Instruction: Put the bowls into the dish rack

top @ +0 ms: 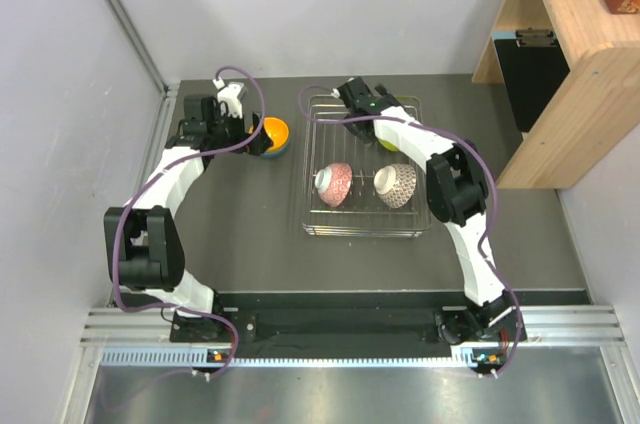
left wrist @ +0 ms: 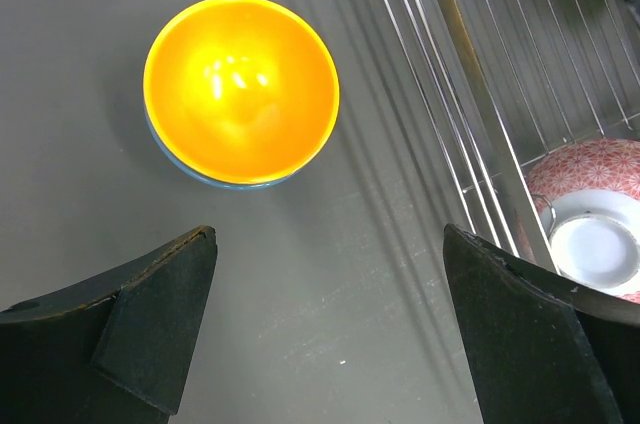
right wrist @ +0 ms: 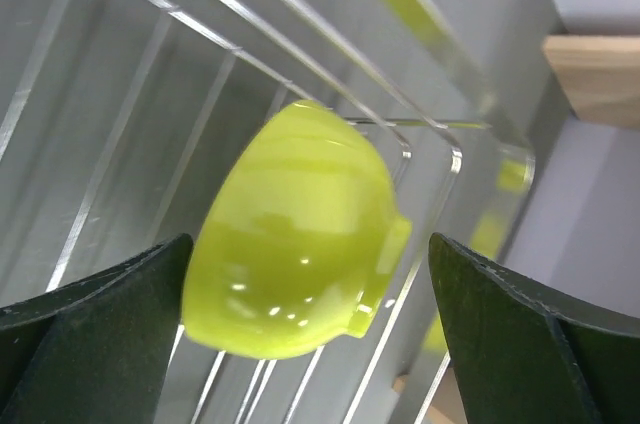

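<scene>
An orange bowl [left wrist: 240, 89] sits nested in a blue bowl [left wrist: 200, 172] on the grey table, left of the dish rack [top: 365, 229]. My left gripper [left wrist: 330, 324] hangs open just short of this stack [top: 273, 134], with nothing between its fingers. Inside the wire rack [left wrist: 480, 64] a pinkish-red patterned bowl [top: 335, 184] and a brownish-grey patterned bowl [top: 396, 184] lie on their sides. At the rack's far end a lime-yellow bowl [right wrist: 295, 264] rests tilted on the wires [right wrist: 120, 144]. My right gripper [right wrist: 310, 344] stands open around it, its right finger well clear of it. My right arm mostly hides that lime bowl [top: 388, 141] from above.
A wooden shelf unit [top: 570, 64] stands at the right on the table, with books on top. Grey walls close in the back and the left side. The pinkish-red bowl [left wrist: 590, 229] shows its white foot toward the left wrist camera.
</scene>
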You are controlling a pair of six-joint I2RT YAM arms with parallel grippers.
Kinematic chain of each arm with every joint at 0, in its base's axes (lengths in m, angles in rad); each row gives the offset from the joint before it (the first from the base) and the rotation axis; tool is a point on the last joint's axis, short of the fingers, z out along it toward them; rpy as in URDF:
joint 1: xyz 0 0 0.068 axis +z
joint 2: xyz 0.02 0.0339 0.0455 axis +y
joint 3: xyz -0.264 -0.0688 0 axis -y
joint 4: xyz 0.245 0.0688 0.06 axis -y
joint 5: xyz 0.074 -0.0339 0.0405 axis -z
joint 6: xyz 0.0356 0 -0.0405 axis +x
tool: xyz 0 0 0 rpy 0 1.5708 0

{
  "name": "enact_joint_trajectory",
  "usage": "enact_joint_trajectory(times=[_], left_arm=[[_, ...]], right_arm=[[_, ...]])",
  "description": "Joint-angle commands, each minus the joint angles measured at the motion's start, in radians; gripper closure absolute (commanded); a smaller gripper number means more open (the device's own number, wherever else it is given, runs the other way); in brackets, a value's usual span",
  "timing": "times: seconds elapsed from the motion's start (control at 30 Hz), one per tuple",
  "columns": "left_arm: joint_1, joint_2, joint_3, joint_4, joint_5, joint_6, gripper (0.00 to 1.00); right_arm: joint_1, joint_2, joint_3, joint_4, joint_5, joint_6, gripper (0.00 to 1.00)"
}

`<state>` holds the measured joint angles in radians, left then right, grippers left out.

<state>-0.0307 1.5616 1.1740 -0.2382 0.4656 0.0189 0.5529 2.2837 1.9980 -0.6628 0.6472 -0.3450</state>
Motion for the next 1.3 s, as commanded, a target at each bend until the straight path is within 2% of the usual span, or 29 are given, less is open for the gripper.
enact_joint_trajectory(times=[0.0,0.23,0.57,0.83,1.27], left_arm=[[0.006,-0.046,-0.001,0.043,0.025,-0.011,0.01],[0.006,-0.044,0.001,0.043,0.027,-0.01,0.01],[0.006,-0.034,0.009,0.042,-0.008,0.01,0.01],[0.006,0.043,0.036,0.036,-0.088,0.062,0.01],[0.006,0.173,0.095,0.03,-0.168,0.11,0.01]], right_arm=[[0.021,-0.003,0.058,-0.012,-0.049,-0.002,0.0],[0.033,-0.061,0.058,-0.015,-0.124,0.014,0.0],[0.061,-0.128,0.045,-0.011,-0.156,0.037,0.0],[0.061,-0.121,0.025,0.065,0.028,0.0,0.0],[0.015,-0.085,-0.005,0.109,0.143,-0.038,0.0]])
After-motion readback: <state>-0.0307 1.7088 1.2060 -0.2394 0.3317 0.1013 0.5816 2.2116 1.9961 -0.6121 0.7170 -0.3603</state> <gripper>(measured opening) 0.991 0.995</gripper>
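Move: The left hand, open and empty, has the orange bowl about 8 cm ahead, 1 cm right and 9 cm below; it is nested in the blue bowl, and the red bowl in the rack is some 13 cm right, 4 cm back. The right hand is open just over the yellow bowl, about 1 cm ahead and 4 cm below; the brown-patterned bowl is 10 cm back and 2 cm right, the red bowl 9 cm back and 11 cm left. Swing the already open right gripper about 4.5 cm left and slightly back, low along the rack, nudging the yellow bowl, then lift it some 6 cm clear while returning right and a little forward. As it lifts, bring the left gripper down about 5 cm with a little left and forward towards the orange bowl, fingers kept wide. ##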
